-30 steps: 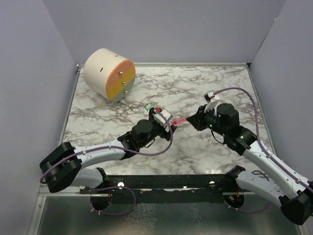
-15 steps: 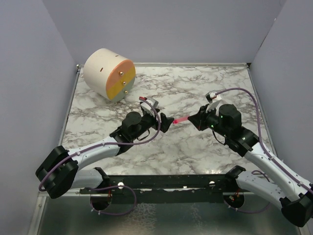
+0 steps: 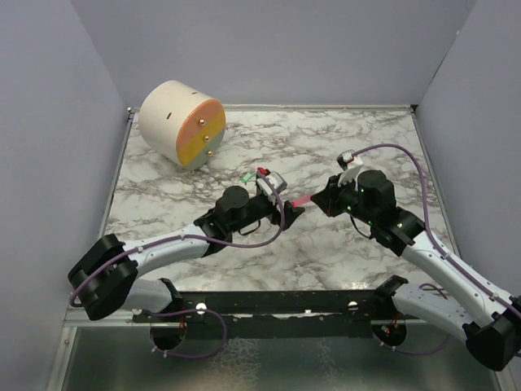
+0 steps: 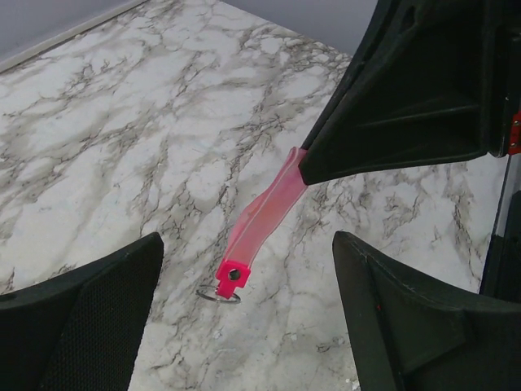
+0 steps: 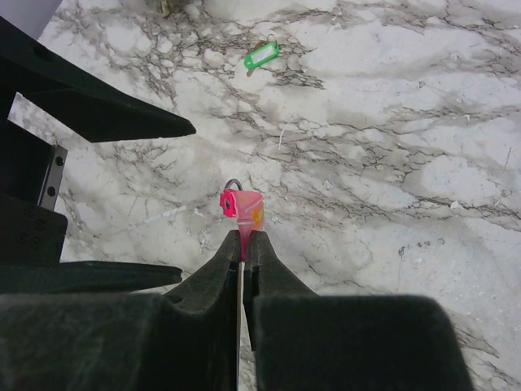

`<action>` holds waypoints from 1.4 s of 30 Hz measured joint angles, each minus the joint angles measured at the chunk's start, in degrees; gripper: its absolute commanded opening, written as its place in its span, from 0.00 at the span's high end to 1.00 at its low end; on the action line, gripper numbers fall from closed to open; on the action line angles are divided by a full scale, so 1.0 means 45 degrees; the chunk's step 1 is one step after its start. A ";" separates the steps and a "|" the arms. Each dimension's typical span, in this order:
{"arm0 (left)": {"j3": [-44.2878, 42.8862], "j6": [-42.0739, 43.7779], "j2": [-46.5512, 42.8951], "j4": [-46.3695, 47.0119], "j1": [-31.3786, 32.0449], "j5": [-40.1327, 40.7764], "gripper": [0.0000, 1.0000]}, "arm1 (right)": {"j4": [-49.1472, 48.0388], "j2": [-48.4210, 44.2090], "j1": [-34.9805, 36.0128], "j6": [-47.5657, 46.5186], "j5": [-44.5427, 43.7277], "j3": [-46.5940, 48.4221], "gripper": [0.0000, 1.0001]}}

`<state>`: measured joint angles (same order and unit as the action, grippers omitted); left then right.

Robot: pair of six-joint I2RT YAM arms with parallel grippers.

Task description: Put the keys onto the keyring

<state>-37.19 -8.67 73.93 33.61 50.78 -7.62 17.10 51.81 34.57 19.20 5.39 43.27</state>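
My right gripper (image 5: 244,240) is shut on the slim pink strip of the keyring (image 5: 244,208) and holds it above the marble, pointing left. The small silvery ring (image 4: 218,295) hangs from the strip's free end. My left gripper (image 4: 244,244) stands open facing it, and the ring end sits in line with the gap, just off the fingertips (image 5: 183,129). From above, the two grippers meet mid-table, left (image 3: 286,204) and right (image 3: 316,198). The keys, a tiny green piece (image 5: 262,55), lie flat on the table (image 3: 247,176) behind the left gripper, untouched.
A white cylinder with an orange and yellow face (image 3: 181,122) lies on its side at the back left corner. Grey walls close in the marble table (image 3: 366,147) on three sides.
The left gripper drew back to the left, away from the keyring, then came forward again to the strip's ring end. The right gripper has barely moved and kept its grip.
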 measured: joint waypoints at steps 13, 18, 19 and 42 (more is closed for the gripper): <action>-0.1243 0.1807 0.1938 0.0034 0.0835 0.0209 0.25 | 0.0646 0.0097 0.0000 -0.0010 0.0005 0.0763 0.99; -0.1695 0.2186 0.2365 0.0039 0.1103 0.0525 0.29 | 0.0709 0.0117 0.0000 -0.0053 0.0005 0.0801 0.99; -0.1797 0.2268 0.2443 0.0039 0.1166 0.0622 0.29 | 0.0748 0.0136 0.0000 -0.0078 0.0010 0.0806 0.99; -0.2424 0.3342 0.2905 -0.0345 0.1749 0.1875 0.78 | 0.1316 0.0180 0.0000 -0.0233 0.0005 0.0996 0.99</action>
<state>-48.10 6.37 87.00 32.05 58.65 0.82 23.03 52.62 34.57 18.15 5.41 47.75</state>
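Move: The keyring's pink strap, held out in the air by the right fingers, has its middle about 6 cm to the left hand's right, 1 cm ahead and 2 cm below. Its metal ring hangs at the near end, level ahead, roughly 3 cm right and 2 cm below. The green key tag lies on the table some 17 cm ahead, 14 cm left and 18 cm down. From the right hand the strap's middle is about 3 cm left, level ahead, 1 cm lower. Rightwards about 6 cm, dipping then recovering a little for some 1.5 cm of net drop, the left hand slides its open fingers past the ring and around the pink strap, rolling and tipping slightly. Near the end of the reach the fingers close to about a third open, one each side of the strap close to the right fingertips. The right hand keeps its shut grip, rising about a centimetre. ##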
